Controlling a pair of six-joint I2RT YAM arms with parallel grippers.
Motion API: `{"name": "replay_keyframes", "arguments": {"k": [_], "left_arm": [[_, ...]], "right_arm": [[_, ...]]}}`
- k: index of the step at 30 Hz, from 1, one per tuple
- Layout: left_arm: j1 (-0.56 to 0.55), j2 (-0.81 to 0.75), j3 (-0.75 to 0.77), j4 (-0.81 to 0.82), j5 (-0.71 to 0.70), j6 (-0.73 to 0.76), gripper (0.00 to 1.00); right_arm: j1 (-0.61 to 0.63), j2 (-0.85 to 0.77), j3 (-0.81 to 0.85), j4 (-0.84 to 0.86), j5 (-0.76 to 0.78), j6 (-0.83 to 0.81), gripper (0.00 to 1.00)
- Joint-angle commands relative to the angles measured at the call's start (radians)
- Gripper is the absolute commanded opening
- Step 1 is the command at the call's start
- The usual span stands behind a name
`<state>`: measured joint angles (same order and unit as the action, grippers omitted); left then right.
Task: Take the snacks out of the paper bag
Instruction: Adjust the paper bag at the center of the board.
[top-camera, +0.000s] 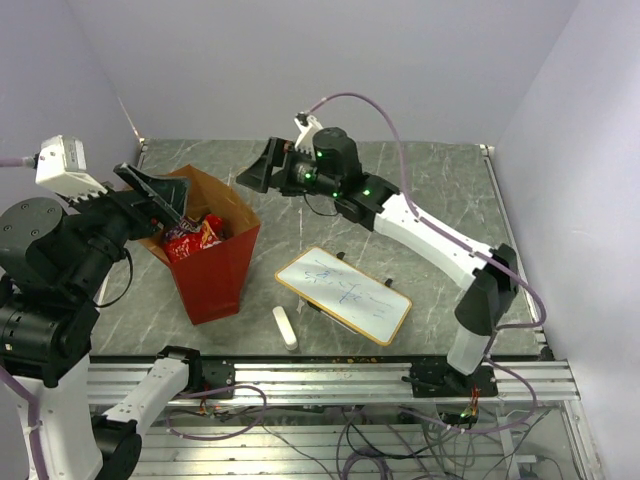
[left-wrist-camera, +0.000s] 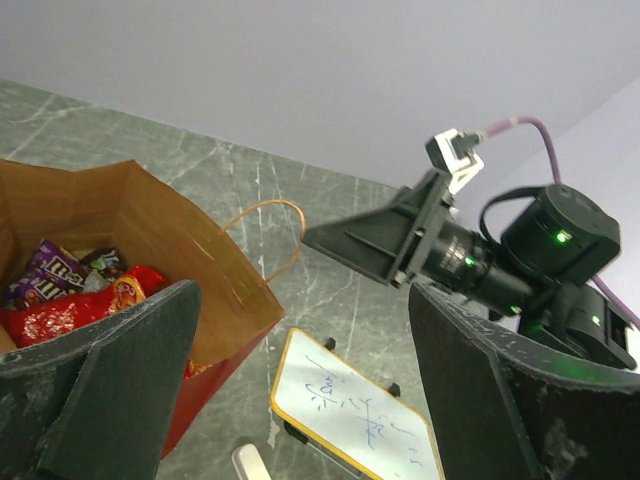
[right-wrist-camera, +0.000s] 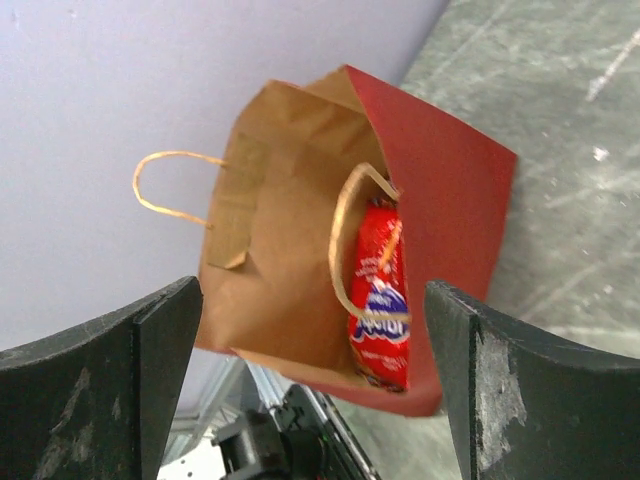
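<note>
The tall red paper bag (top-camera: 215, 275) stands open at the left of the table, brown inside (left-wrist-camera: 130, 225). The snacks (top-camera: 190, 238) lie inside: a large red-orange crinkly packet (right-wrist-camera: 382, 300) with blue lettering and a small purple pack (left-wrist-camera: 48, 268). My left gripper (top-camera: 160, 195) hovers over the bag's near-left rim, open and empty (left-wrist-camera: 302, 300). Just right of the bag and above its height, my right gripper (top-camera: 262, 165) points at the bag mouth. It is also open with nothing between its fingers (right-wrist-camera: 312, 290).
A white whiteboard (top-camera: 343, 294) with a yellow rim lies right of the bag. A small white eraser stick (top-camera: 285, 327) lies near the front edge. Thin twine handles (right-wrist-camera: 165, 185) stick out from the bag's rim. Walls close in at the back and sides.
</note>
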<state>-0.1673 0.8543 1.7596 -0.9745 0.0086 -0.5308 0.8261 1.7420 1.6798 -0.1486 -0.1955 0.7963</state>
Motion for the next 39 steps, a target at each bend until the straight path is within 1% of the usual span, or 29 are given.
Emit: {"name": "replay_keyframes", "arguments": {"k": [1,4,5,8,9,12,14,17,19,22,23,25,29,34,39], "left_arm": [[0.011,-0.014,-0.004,-0.019,0.082,-0.028,0.95],[0.011,-0.022,-0.023,-0.021,0.105,-0.034,0.95],[0.010,-0.023,-0.026,-0.022,0.109,-0.033,0.95],[0.010,-0.018,-0.023,-0.027,0.107,-0.026,0.95],[0.011,-0.015,-0.018,-0.029,0.106,-0.021,0.95],[0.009,-0.003,-0.002,-0.032,0.108,-0.006,0.96],[0.011,0.005,0.006,-0.032,0.109,0.003,0.96],[0.010,0.020,0.014,-0.030,0.115,0.016,0.96],[0.011,0.032,0.016,-0.027,0.121,0.023,0.96],[0.010,0.042,0.010,-0.019,0.126,0.025,0.96],[0.010,0.044,0.005,-0.014,0.126,0.022,0.96],[0.011,0.051,-0.006,-0.005,0.124,0.018,0.96],[0.010,0.079,-0.003,0.004,0.114,0.024,0.96],[0.009,0.137,0.060,-0.016,0.102,0.052,0.96],[0.010,0.152,0.038,0.022,0.084,0.034,0.96]], "right_arm": [[0.013,0.092,0.138,0.028,-0.018,0.028,0.90],[0.016,0.169,0.248,-0.036,-0.033,0.042,0.80],[0.016,0.187,0.270,-0.048,-0.037,0.048,0.75],[0.018,0.211,0.292,-0.045,-0.049,0.066,0.56],[0.017,0.216,0.295,-0.042,-0.051,0.073,0.53],[0.019,0.223,0.302,-0.031,-0.061,0.099,0.40],[0.020,0.232,0.311,-0.031,-0.073,0.116,0.36],[0.025,0.245,0.328,-0.038,-0.076,0.126,0.36],[0.027,0.249,0.330,-0.033,-0.069,0.132,0.31],[0.028,0.260,0.345,-0.033,-0.044,0.138,0.12],[0.028,0.262,0.354,-0.036,-0.031,0.136,0.06],[0.026,0.263,0.364,-0.031,0.001,0.129,0.00],[0.019,0.262,0.364,0.003,0.066,0.105,0.00],[-0.010,0.274,0.397,0.030,0.138,0.086,0.00],[-0.072,0.274,0.402,0.047,0.136,0.073,0.00]]}}
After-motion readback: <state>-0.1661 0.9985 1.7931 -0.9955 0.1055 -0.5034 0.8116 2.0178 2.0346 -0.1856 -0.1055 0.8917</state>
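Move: The twine handle on the bag's right rim sits just in front of the open right fingertips, about 5 cm to the left, 2 cm ahead and about level. From that hand the paper bag's middle is roughly 10 cm left, 9 cm back and 18 cm down, its snacks some 11 cm left, 7 cm back and 15 cm lower; the whiteboard lies about 19 cm right and 14 cm back. From the left hand, the handle is about 14 cm ahead, 8 cm right and 15 cm lower. Leftward about 5 cm and slightly forward, the right hand slips its open fingers around the handle, tips down about 5 degrees and shuts fully to pinch the twine; then it pulls forward some 4 cm and a little back to the right. Meanwhile the open left hand first eases right and down, then reaches forward about 4 cm, still above the bag. ##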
